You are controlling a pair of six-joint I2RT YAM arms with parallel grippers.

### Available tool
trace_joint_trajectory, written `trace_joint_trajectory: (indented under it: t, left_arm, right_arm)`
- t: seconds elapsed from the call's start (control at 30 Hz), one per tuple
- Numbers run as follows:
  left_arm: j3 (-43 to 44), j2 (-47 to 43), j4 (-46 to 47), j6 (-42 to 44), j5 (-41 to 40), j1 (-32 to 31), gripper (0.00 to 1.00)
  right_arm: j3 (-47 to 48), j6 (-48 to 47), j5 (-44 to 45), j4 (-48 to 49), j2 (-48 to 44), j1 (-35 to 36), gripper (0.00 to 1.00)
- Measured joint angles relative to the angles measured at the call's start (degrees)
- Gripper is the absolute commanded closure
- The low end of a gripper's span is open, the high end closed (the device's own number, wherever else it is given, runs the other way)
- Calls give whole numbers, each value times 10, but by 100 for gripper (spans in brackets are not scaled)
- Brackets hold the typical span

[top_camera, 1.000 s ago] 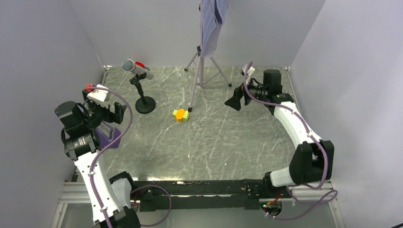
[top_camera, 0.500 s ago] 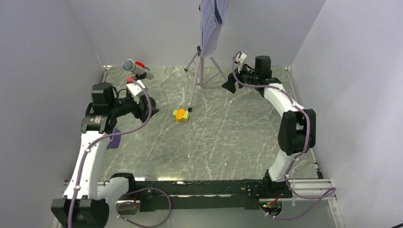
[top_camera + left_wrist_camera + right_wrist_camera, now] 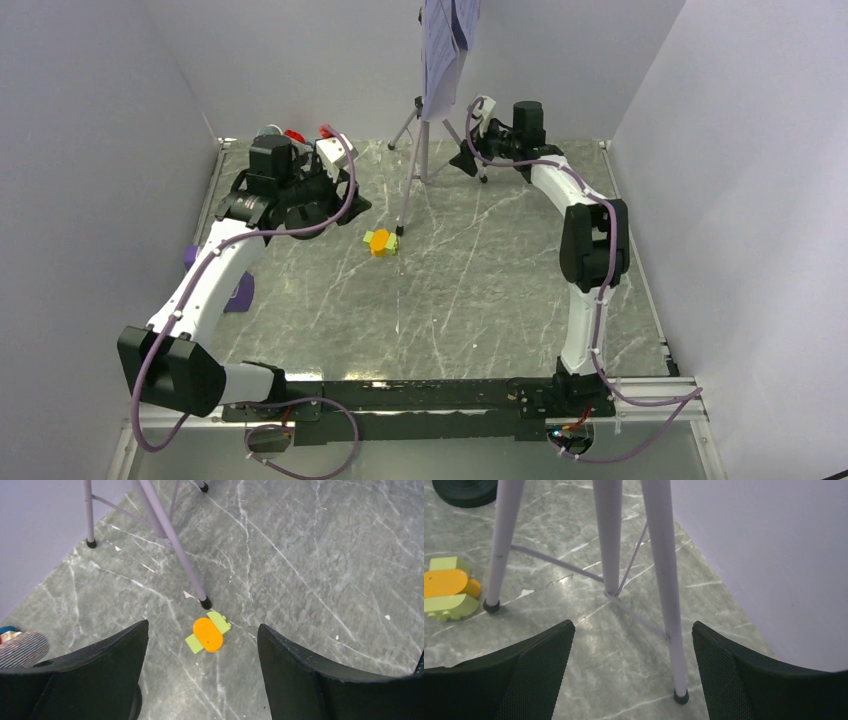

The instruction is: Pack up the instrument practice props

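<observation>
The grey music stand (image 3: 424, 140) rises at the back on tripod legs (image 3: 663, 575), with white sheet-music pages (image 3: 441, 50) hanging from its top. A small orange-and-yellow-green block (image 3: 380, 241) lies by the front tripod foot. My left gripper (image 3: 350, 206) hovers left of the block, open and empty; in the left wrist view the block (image 3: 208, 634) shows between its fingers. My right gripper (image 3: 463, 160) is open beside the tripod's right leg, which shows between its fingers. The microphone (image 3: 20, 648) is mostly hidden under my left arm. The purple metronome (image 3: 240, 291) pokes out at the left.
Grey walls close in the table on the left, back and right. The microphone's black round base (image 3: 466, 490) stands left of the tripod. The tripod's thin cross braces (image 3: 556, 562) run low between the legs. Bare marble (image 3: 470, 300) fills the middle and front.
My left arm has swung from the left edge up and right, over the microphone stand, towards the block. My right arm has reached back and left to the tripod's right leg.
</observation>
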Motion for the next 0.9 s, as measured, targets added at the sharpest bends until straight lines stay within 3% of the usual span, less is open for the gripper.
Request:
trace_joint_trajectory:
  t: [0.23,0.47,0.9]
  left_arm:
    - [11,18,0,-16,-10,-36,16]
    - [12,22,-6,-11,-10,-48,17]
    - [9,31,0,-9,-13,-68,18]
  right_arm:
    - [90,1,2,4,68,7,14]
    - [150,-11,-27,-33,104,7,30]
    - [91,-81,-68,-101,56,6,47]
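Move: The tripod stand's right leg rises about 5 cm ahead and 2 cm left of the right hand, at its height. From that hand, the centre column's foot lies roughly 6 cm ahead, 9 cm left, 10 cm down. The near leg's foot is some 9 cm ahead, 6 cm right and 20 cm below the left hand; the orange-green toy lies about 4 cm ahead, 3 cm right, 20 cm below that hand. The stand's right leg is taken between the right hand's fingers: that hand reaches forward about 4 cm and slightly left, then draws back the same distance, turning some 10 degrees counter-clockwise and part-closing, its outer finger coming against the leg and dragging it along. The open left hand eases 4 cm right and a little down, nearer the near leg. ##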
